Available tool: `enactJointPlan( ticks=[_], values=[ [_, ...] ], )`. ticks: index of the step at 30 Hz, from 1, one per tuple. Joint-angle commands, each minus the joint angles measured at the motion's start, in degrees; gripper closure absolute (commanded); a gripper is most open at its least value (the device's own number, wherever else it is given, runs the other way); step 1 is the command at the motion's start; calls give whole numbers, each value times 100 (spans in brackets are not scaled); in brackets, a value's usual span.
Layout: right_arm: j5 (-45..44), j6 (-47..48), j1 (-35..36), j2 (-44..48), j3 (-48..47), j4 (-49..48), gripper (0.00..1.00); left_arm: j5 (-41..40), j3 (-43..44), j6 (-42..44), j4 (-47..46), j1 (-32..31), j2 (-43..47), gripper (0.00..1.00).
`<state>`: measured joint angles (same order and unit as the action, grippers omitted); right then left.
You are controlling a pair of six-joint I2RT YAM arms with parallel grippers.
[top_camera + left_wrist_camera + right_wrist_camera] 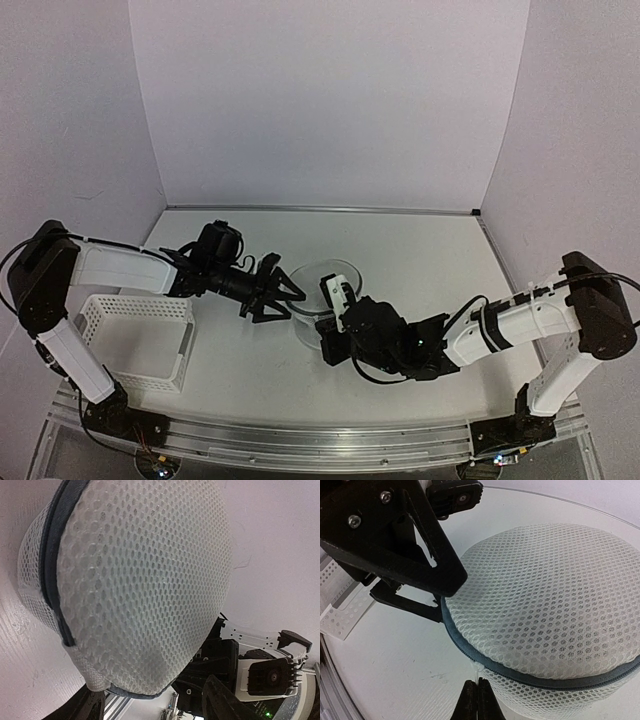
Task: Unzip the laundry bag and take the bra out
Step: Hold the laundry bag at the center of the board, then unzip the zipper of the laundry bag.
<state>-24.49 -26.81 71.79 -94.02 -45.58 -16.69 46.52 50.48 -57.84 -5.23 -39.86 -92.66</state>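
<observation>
The laundry bag (555, 595), a round white mesh drum with a dark zipper band (520, 672), sits mid-table (345, 272). My right gripper (477, 682) is shut on the small white zipper pull (477, 672) at the bag's near side; it shows in the top view (328, 318). My left gripper (285, 293) is open, its fingers (427, 555) standing over and beside the bag's left edge. In the left wrist view the bag (140, 580) fills the frame, its edge between the spread fingers (222, 700). The bra is not visible.
A white plastic lattice basket (135, 335) stands at the near left of the table; its corner shows in the right wrist view (337, 615). The right arm's black wrist (225, 662) sits just right of the bag. White walls close in the back and sides.
</observation>
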Motion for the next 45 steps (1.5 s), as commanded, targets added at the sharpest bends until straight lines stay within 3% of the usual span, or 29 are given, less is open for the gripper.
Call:
enactJointPlan(
  ticks=[1,13,22,38,45],
  values=[
    [-77,-25,37,127,-5,-60,100,104,165,-195,-470,-52,-106,36],
    [-98,-9,37,311,180,-171,100,18,282,-356,-679,-84,-473,62],
    [-59,9,36,421,310,-271,100,32,425,-436,-728,-84,-610,99],
    [-705,130,0,1012,756,73,100,226,525,-246,-732,122,-480,100],
    [-829,349,-327,1314,970,208,100,457,532,-52,-673,160,-402,100]
  ],
)
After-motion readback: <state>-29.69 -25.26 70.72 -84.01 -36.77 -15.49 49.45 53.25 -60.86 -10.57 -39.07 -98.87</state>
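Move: The left hand, fingers open, has the front-left edge of the laundry bag's lid, where the zipper band ends, about 2 cm to its right, 1 cm ahead and 1 cm below. The bag's middle is some 6 cm right, 4 cm ahead and 5 cm down. The right hand already holds the zipper pull; from that hand the bag's middle lies about 6 cm ahead, 1 cm right and 3 cm below. Dipping about 2 cm and easing right, the left hand shuts its open fingers on the zipper band's end at the bag's front-left edge, then rises slightly and keeps its pinch. The right hand, still shut on the zipper pull, sinks a centimetre and comes back up, then draws the pull rightward along the front rim, some 5 cm in all, quickening towards the end and turning slightly clockwise. ##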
